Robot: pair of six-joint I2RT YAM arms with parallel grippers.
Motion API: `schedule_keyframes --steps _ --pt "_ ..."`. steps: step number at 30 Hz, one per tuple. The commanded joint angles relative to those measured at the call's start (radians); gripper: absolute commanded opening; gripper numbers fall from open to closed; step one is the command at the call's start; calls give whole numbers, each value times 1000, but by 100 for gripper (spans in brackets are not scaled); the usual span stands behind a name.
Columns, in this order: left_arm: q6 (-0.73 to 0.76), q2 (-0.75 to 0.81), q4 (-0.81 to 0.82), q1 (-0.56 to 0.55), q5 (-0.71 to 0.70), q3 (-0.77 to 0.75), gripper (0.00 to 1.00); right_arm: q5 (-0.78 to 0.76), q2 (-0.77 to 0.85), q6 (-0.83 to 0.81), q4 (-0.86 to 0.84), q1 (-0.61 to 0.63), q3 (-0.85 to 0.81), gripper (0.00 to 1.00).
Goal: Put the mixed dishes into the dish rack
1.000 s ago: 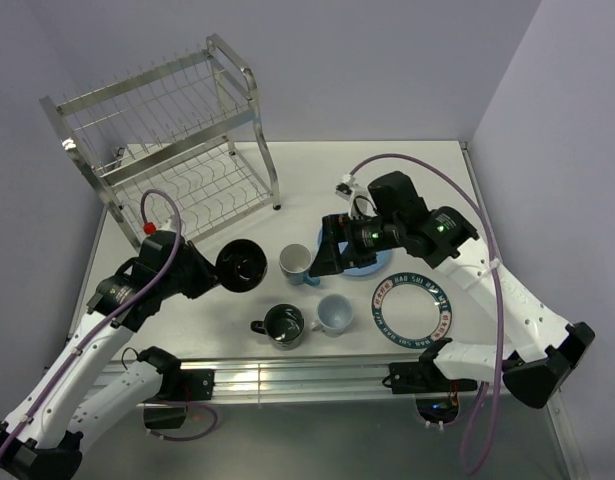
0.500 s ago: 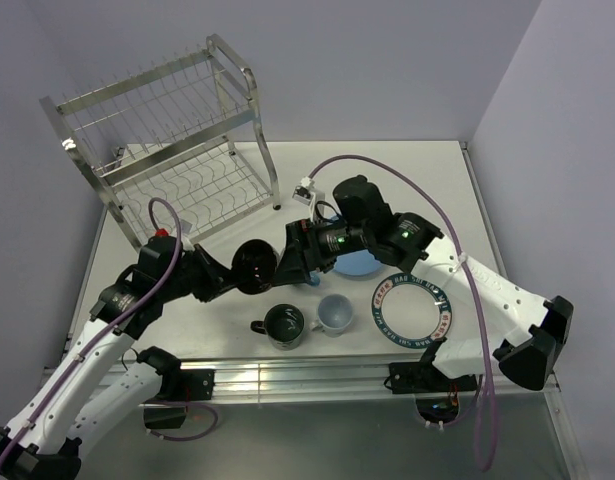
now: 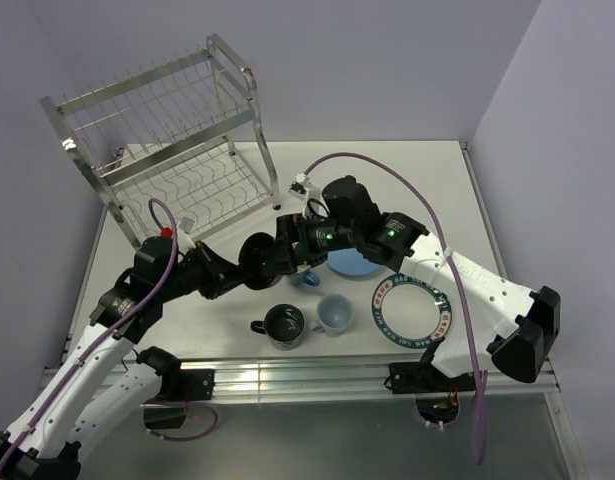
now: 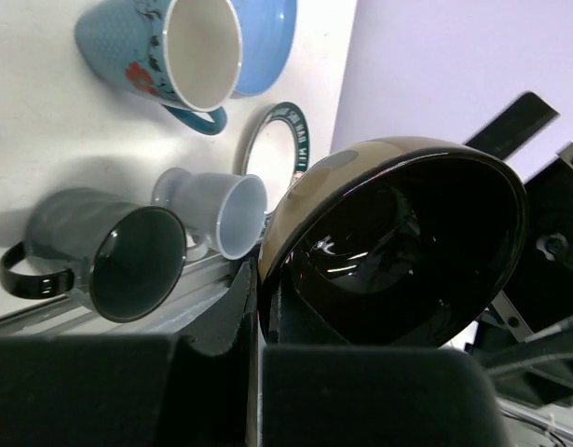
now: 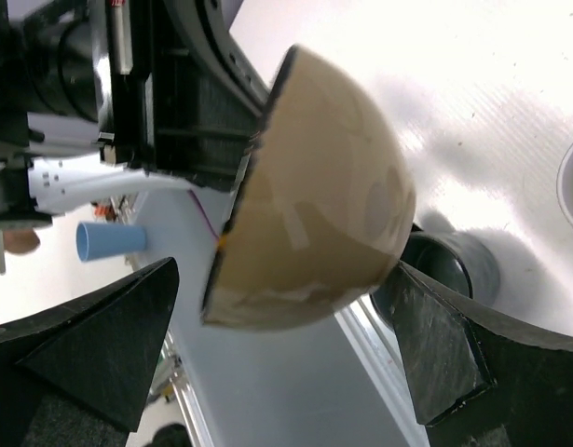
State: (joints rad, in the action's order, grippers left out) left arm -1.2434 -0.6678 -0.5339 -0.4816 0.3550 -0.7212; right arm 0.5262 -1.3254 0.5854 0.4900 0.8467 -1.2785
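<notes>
My left gripper point(image 3: 239, 270) is shut on the rim of the black-and-tan bowl point(image 3: 255, 258) and holds it on edge above the table; the left wrist view shows its glossy black inside point(image 4: 407, 251). My right gripper point(image 3: 279, 248) is open with the bowl's tan outside point(image 5: 314, 196) between its fingers point(image 5: 90, 345), not touching it. On the table lie the blue mug point(image 4: 174, 47), the light-blue plate point(image 3: 352, 265), the white lettered plate point(image 3: 415, 308), the dark mug point(image 3: 284, 324) and the pale cup point(image 3: 334, 313). The steel dish rack point(image 3: 177, 130) stands at the far left with no dishes in it.
The walls close in behind the rack and along the right side of the table point(image 3: 437, 180). An aluminium rail point(image 3: 287, 375) runs along the near edge. The right arm's purple cable point(image 3: 387, 165) arcs over the middle.
My right arm has swung left from over the light-blue plate to the bowl. My left arm has carried the bowl to the right, toward it.
</notes>
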Motion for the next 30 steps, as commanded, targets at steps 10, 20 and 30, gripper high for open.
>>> schedule_keyframes --steps 10,20,30 --pt "-59 47 210 -2 79 28 0 -64 44 114 -160 8 56 85" --pt "-11 24 186 -2 75 14 0 -83 49 145 -142 9 70 0" --pt "-4 33 137 -3 58 17 65 -219 72 93 -79 35 59 0"
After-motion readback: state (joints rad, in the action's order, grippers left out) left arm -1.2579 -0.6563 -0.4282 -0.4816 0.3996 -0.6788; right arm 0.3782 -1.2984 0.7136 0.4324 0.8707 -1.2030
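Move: The left hand already holds the dark bowl by its rim, the bowl's middle about 4 cm to its right, 2 cm ahead and 2 cm above. From the wide-open right hand the bowl lies some 4 cm left, 1 cm ahead and 1 cm lower. On the table about 13 cm below the right hand, the flowered mug stands 2 cm ahead and 2 cm right, and the dark mug roughly 14 cm back and 1 cm left. Right hand edges 1 cm forward, closes around the bowl, then sinks 1.5 cm as the left fingers open. ##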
